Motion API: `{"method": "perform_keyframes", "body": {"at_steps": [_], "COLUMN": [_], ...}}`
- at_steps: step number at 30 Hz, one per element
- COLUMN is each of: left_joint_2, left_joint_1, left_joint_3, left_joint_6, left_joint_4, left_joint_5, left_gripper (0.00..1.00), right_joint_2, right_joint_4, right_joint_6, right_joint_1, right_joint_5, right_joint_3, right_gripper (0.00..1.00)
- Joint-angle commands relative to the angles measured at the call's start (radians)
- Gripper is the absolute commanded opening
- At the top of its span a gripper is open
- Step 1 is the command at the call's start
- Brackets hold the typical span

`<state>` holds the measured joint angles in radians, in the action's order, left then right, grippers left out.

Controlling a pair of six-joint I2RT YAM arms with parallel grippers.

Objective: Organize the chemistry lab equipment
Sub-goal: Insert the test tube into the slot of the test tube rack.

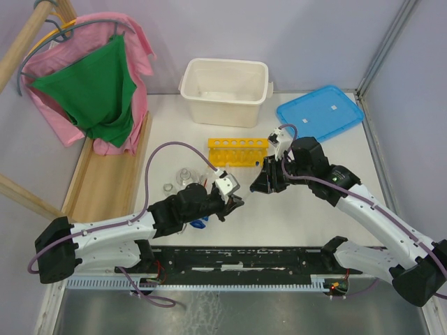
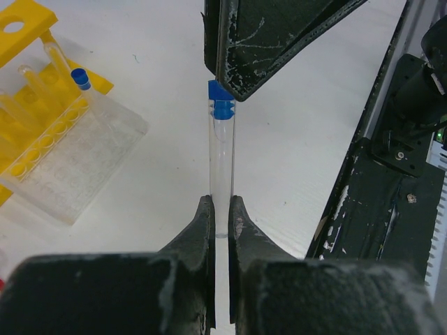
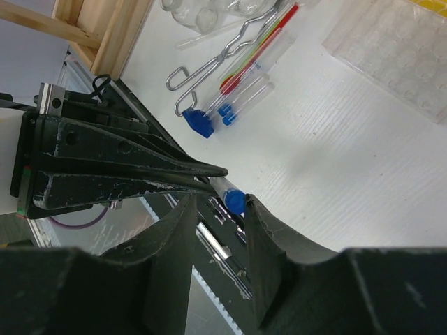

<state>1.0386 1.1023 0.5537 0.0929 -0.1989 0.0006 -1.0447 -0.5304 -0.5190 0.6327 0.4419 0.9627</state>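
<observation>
My left gripper [image 2: 221, 202] is shut on the lower end of a clear tube [image 2: 223, 160] with a blue cap [image 2: 222, 108], held well above the table. My right gripper [image 3: 218, 201] stands open around that blue cap [image 3: 234, 201]. The cap touches one finger, and a gap shows on the other side. In the top view the two grippers meet in front of the yellow test-tube rack [image 1: 238, 151]. More capped tubes [image 3: 244, 98], metal tongs [image 3: 223, 52], a red rod [image 3: 262, 38] and glass flasks [image 1: 183, 176] lie to the left.
A clear well plate [image 2: 77, 153] lies against the rack. The white tub [image 1: 223, 108] stands at the back, with the blue lid [image 1: 320, 112] at the back right. A wooden frame [image 1: 105, 181] and hung pink and green cloths [image 1: 91, 84] line the left side.
</observation>
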Motion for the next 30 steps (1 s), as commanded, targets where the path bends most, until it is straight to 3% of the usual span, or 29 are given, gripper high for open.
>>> {"method": "perform_keyframes", "body": {"at_steps": [1,13,19,30], "left_joint_2": [-0.028,-0.051,-0.038,-0.02], "left_joint_1": [0.012,0.021,0.021,0.021], "left_joint_3": [0.008,0.008,0.007,0.004], "left_joint_6": [0.025,0.025,0.024,0.025], "left_joint_4": [-0.07,-0.054,-0.065,-0.06], "left_joint_5": [-0.015,-0.028,-0.033,-0.064], "left_gripper": [0.03,0.03,0.03,0.03], "right_joint_2": [0.005,-0.001,-0.006,-0.022], "right_joint_4": [0.056,0.063,0.071,0.076], "right_joint_6": [0.001,-0.003,-0.004,0.003], "right_joint_1": [-0.003,-0.004,-0.004,-0.003], "right_joint_5": [0.012,0.009,0.035,0.092], "right_joint_3": [0.002,-0.008,-0.014,-0.026], "right_gripper": [0.41,0.4,0.31,0.03]}}
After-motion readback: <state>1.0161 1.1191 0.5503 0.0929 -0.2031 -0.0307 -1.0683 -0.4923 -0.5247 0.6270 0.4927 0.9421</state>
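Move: The left gripper already holds the test tube low down, its blue cap about 4 cm ahead, 4 cm to the right and 6 cm above that hand. From the right hand the cap is almost between the open fingers, roughly 1 cm left, 1 cm low and level fore-and-aft. The clear tray lies about 5 cm ahead of the right hand, 4 cm left and 17 cm below; the yellow test tube rack stands about 12 cm ahead, 5 cm left and 15 cm below. Raise the left gripper about 1 cm, still pinching the lower tube, to push the blue cap up between the right fingers, then let it ease back down nearly half of that. Keep the right gripper almost still while that lift is made, then close its fingers by over half their gap onto the cap, drifting about half a centimetre left and down. ##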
